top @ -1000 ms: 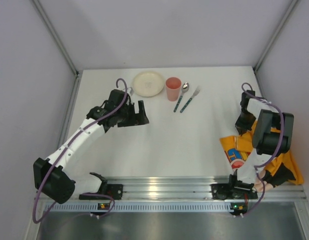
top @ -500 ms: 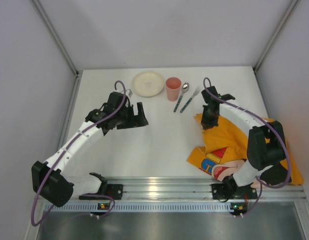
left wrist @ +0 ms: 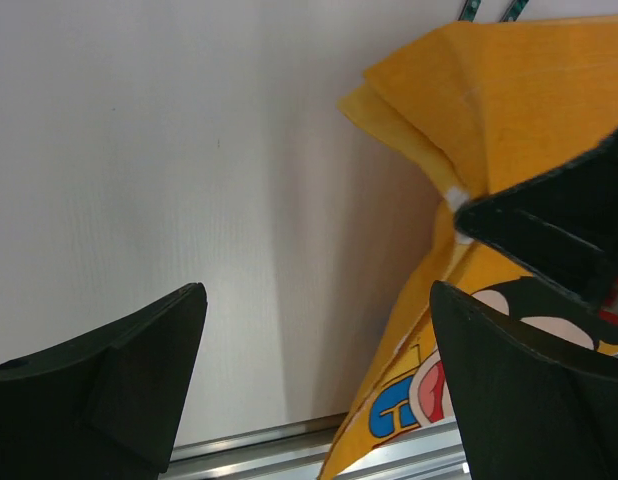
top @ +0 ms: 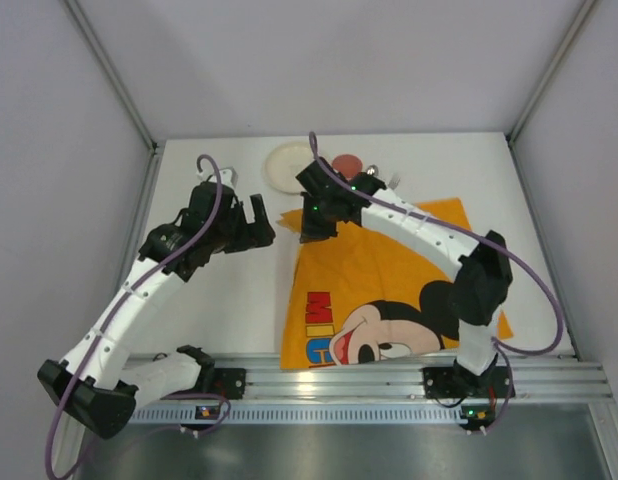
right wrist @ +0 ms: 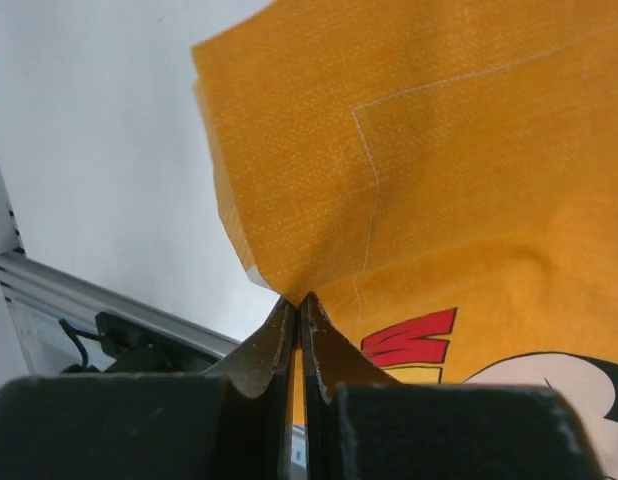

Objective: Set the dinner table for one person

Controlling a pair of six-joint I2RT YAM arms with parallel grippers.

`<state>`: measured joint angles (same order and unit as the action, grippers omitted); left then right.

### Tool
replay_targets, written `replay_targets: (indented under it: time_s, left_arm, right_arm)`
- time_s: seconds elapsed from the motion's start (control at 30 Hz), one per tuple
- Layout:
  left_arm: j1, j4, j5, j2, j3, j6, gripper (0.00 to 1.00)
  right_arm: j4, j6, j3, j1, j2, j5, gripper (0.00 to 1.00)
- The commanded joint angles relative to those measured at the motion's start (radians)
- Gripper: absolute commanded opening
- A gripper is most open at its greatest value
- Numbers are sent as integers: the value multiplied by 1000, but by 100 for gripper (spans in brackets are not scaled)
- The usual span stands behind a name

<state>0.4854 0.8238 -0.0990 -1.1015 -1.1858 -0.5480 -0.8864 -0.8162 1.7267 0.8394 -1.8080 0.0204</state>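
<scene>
An orange Mickey Mouse mat (top: 389,280) lies spread over the middle and right of the white dinner table (top: 209,310). My right gripper (top: 311,228) is shut on the mat's far left corner (right wrist: 299,295) and holds it a little raised, so the cloth folds there (left wrist: 459,110). My left gripper (top: 263,220) stands open just left of that corner, over bare tabletop, with nothing between its fingers (left wrist: 139,370). A cream plate (top: 285,165) and a pink cup (top: 344,161) stand at the back, partly hidden by the right arm.
Two green cutlery handles (left wrist: 469,8) peek past the mat's far edge. The ribbed aluminium rail (top: 319,378) runs along the near edge, and the mat's front edge overlaps it. Grey walls close in the left, back and right sides.
The right arm has swung from the right side across to the centre left, pulling the mat open and flat. The left gripper has drawn back slightly to the left.
</scene>
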Motion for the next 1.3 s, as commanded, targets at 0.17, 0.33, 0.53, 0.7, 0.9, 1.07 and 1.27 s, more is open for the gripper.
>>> replay_targets:
  time_s: [0.17,0.33,0.53,0.7,0.9,1.07,1.27]
  left_arm:
    - [1,113,-65,84,-77,0,99]
    - [1,141,-73,106,-92,-1,99]
    - [1,150,-79,107,-98,3,99]
    - [1,155,-80,80,-124,17,99]
    - [1,143,-84,54,-146,29,99]
    - [1,120,-61,46,-124,26,99]
    - [1,86,-39,48,-86,25,99]
  right_arm:
    - [-25,-115,350,46,-328,-45,0]
    - [81,-211,470,50,-427,-131,0]
    - [325,-300,455,50,-467,-227,4]
    - [481,-342,467,49,-514,-319,67]
    - [475,-255,336,9,-386,-310,91]
    - [315,-55,134,-98,-107,-170,90]
    - [124,104,-97,-291,140,36,87]
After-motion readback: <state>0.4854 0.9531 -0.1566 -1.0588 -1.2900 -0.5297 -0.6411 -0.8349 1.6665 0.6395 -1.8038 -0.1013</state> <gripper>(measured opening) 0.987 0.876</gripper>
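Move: The right fingers hold the orange cloth's left edge. Its place is the bare table about 18 cm to their left, 5 cm farther out and 17 cm below. From that hand the plate lies some 30 cm ahead and 3 cm left, and the cup about 25 cm ahead and 11 cm right, both well below. From the open left gripper, that bare spot is roughly 7 cm ahead, 7 cm left and 22 cm down. Sweep the right hand about 18 cm left and slightly forward, dipping some 6 cm and then rising as the wrist rolls its left side up; open the fingers there to let go of the cloth's edge. Then carry the hand back right about 20 cm, rising towards the cup. Ease the open left gripper up about 3 cm, and slightly back and left. ##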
